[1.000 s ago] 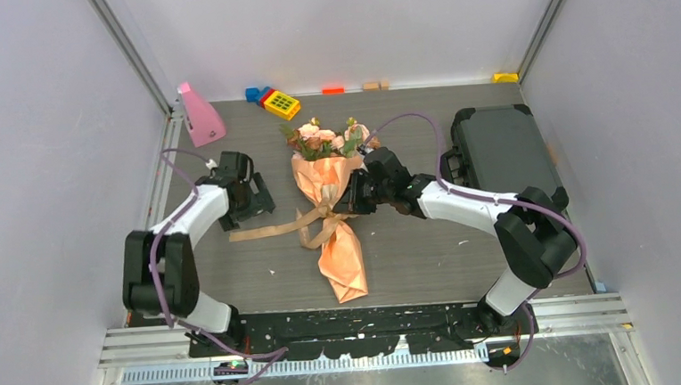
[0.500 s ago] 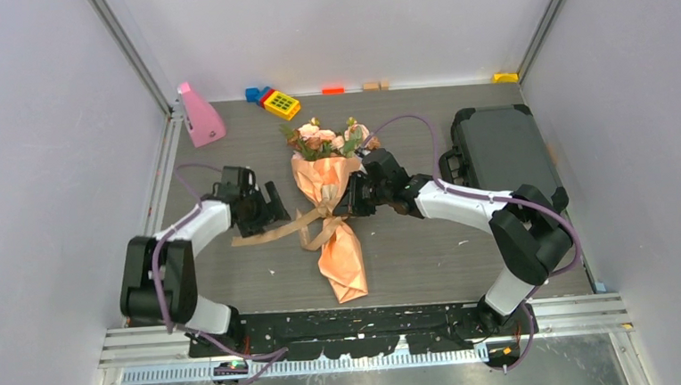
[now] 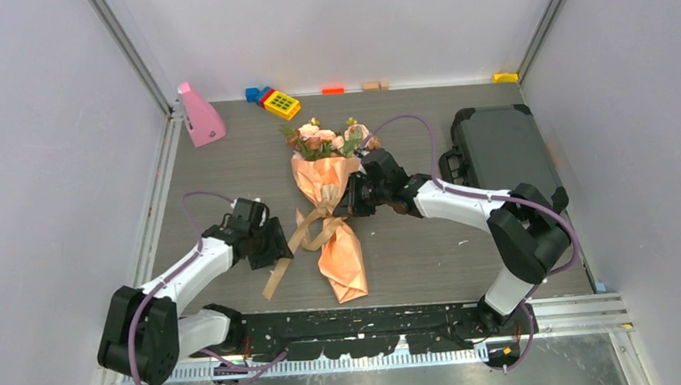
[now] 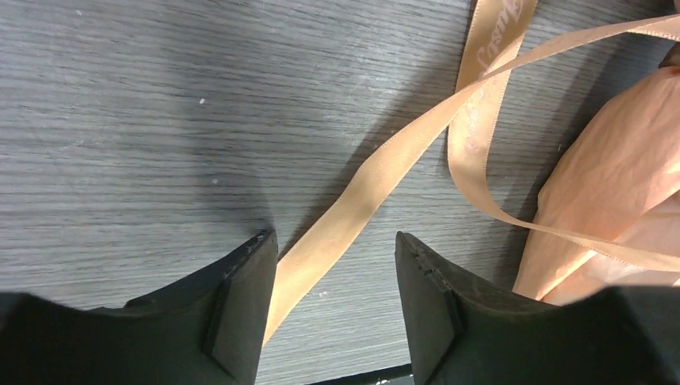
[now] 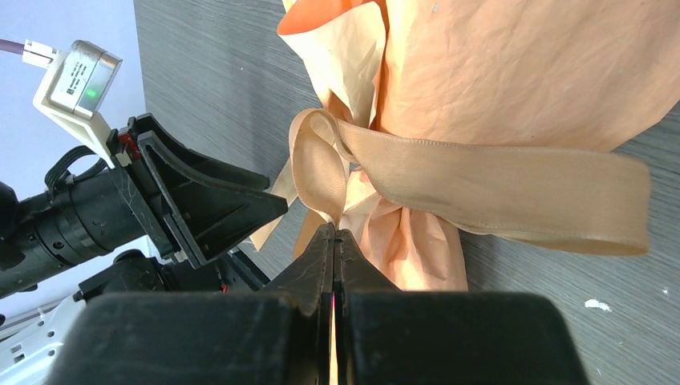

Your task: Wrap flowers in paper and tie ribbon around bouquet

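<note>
The bouquet lies across the middle of the table, its pink flowers toward the far wall and its peach-orange paper cone tapering toward me. The tan ribbon is tied round the cone's waist. My right gripper is shut, its tips pinching the foot of a ribbon loop at the knot. My left gripper hovers low over the table left of the cone, open. A loose ribbon tail runs between its fingers, close to the left one, unclamped.
A pink wedge-shaped object and coloured toy blocks sit at the far left. A black case lies at the right, behind my right arm. A yellow block rests by the back wall. The black front rail lies just below the cone's tip.
My left arm has swung toward the near edge and closer to the cone, its jaws narrowing. The loose ribbon tail now points toward the near edge instead of lying leftward. The right gripper has stayed put.
</note>
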`<state>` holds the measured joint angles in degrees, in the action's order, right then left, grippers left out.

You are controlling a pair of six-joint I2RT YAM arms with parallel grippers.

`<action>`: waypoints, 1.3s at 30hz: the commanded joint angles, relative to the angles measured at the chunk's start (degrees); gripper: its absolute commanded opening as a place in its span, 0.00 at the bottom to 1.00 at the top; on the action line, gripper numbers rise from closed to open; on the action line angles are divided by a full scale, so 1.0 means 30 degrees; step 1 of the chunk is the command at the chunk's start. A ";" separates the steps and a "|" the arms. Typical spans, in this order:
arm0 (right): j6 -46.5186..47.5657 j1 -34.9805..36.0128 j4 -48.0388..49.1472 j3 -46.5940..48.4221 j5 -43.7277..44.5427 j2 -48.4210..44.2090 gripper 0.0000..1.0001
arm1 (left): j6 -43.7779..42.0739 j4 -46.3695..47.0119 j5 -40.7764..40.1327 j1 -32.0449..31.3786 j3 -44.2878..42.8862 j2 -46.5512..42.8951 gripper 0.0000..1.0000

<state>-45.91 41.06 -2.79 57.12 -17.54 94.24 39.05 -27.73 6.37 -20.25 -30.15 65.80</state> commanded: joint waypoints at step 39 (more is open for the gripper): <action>0.1143 0.0610 -0.1367 0.4352 0.2646 -0.0475 0.01 | 0.1869 -0.8738 -0.6176 -0.7051 -0.4808 -0.3703 0.00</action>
<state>-43.70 42.15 -7.44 65.60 -12.91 94.98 46.00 -48.73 -14.20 -40.84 -44.23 58.70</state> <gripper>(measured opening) 0.023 0.009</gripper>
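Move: The loose ribbon tail slants past the left hand, its nearest stretch some 3 cm to the right, 1 cm ahead and 2 cm below. A second ribbon strand lies about 7 cm right and 2 cm ahead, and the paper's stem end 13 cm right and 3 cm back. The right hand still pinches its strand, with the ribbon crossing at the bouquet's waist about 2 cm ahead, 1 cm left and 6 cm below. Left hand shifts 4 cm right, pinches the ribbon tail, lifts it 8 cm; right pulls its strand up. ##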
